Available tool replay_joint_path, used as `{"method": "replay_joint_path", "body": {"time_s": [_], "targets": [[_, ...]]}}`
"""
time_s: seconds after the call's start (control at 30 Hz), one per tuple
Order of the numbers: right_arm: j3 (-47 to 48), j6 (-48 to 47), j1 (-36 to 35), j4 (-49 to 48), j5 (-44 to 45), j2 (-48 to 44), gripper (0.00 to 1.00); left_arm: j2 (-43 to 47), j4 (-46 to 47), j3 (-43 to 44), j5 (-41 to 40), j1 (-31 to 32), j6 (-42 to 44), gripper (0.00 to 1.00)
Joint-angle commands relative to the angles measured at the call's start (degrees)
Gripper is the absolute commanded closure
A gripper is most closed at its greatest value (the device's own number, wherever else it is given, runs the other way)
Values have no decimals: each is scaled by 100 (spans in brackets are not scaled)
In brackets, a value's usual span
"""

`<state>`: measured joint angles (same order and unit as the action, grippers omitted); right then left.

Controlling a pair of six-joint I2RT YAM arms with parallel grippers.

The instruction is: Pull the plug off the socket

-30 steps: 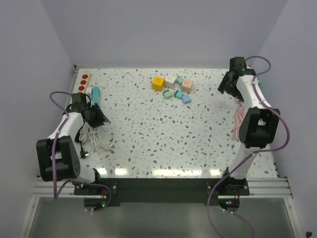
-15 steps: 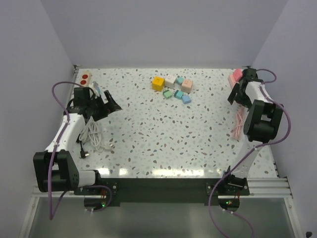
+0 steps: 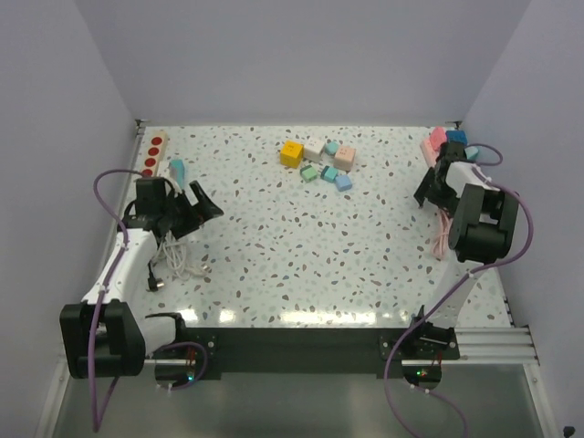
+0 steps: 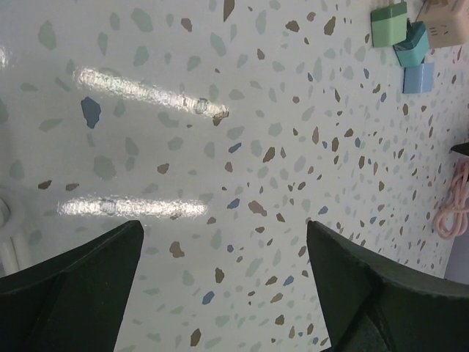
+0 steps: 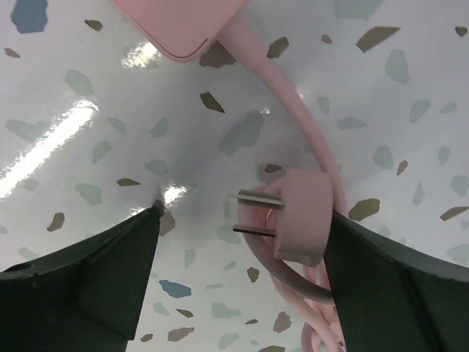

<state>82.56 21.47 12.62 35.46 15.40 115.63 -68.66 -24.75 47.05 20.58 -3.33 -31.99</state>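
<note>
A pale socket strip with red sockets (image 3: pixel 156 151) lies at the far left, and a teal plug (image 3: pixel 177 169) rests beside it on a white cable (image 3: pixel 170 257). My left gripper (image 3: pixel 203 203) (image 4: pixel 223 227) hovers open over bare table, right of that cable. At the far right lies a pink socket strip (image 3: pixel 434 142) (image 5: pixel 183 26) with a blue block (image 3: pixel 456 137) at it. A pink plug (image 5: pixel 297 216), prongs bare, lies on the table between the open fingers of my right gripper (image 3: pixel 424 192) (image 5: pixel 245 213), close to the right finger.
Several coloured blocks (image 3: pixel 319 160) sit at the back middle, some visible in the left wrist view (image 4: pixel 407 44). A coiled pink cable (image 3: pixel 442 230) (image 5: pixel 322 308) lies along the right edge. Walls close in the table on the left, back and right.
My left gripper opened and swung up and right, off the white cable. My right arm came forward from the back right corner, uncovering the pink strip and blue block.
</note>
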Motion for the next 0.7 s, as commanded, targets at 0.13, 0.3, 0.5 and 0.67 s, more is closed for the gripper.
{"method": "replay_joint_path", "body": {"time_s": [0.13, 0.3, 0.5, 0.67], "targets": [[-302, 173, 56, 49, -536, -94, 54, 406, 410, -512, 139, 8, -246, 17], [-610, 76, -575, -181, -1398, -357, 84, 494, 419, -547, 78, -1, -220, 28], [-364, -91, -2227, 145, -1882, -173, 100, 450, 349, -539, 43, -1, -150, 31], [-820, 339, -3063, 22, -1760, -374, 100, 459, 252, -547, 60, -1, -71, 27]]}}
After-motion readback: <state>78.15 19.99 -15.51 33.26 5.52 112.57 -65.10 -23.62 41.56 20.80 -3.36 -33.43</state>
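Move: The pink plug lies already between the right hand's open fingers, near the right-hand one, about 2 cm right of the hand point, 1 cm back and level in height. The pink strip's middle is some 14 cm ahead and 1 cm right, the pink cord bundle about 7 cm back and 2 cm right, the small blue block roughly 8 cm ahead and 29 cm left. From the left hand the plug is about 65 cm right, 8 cm ahead and 12 cm lower. The pink plug gets pinched as the right fingers close on it, and is then carried leftward, fast and level just above the table, about 23 cm towards the open middle near the small blue block, the hand turning some 30 degrees counter-clockwise. Meanwhile the empty left hand settles a couple of centimetres back and down, its fingers closing partway. ##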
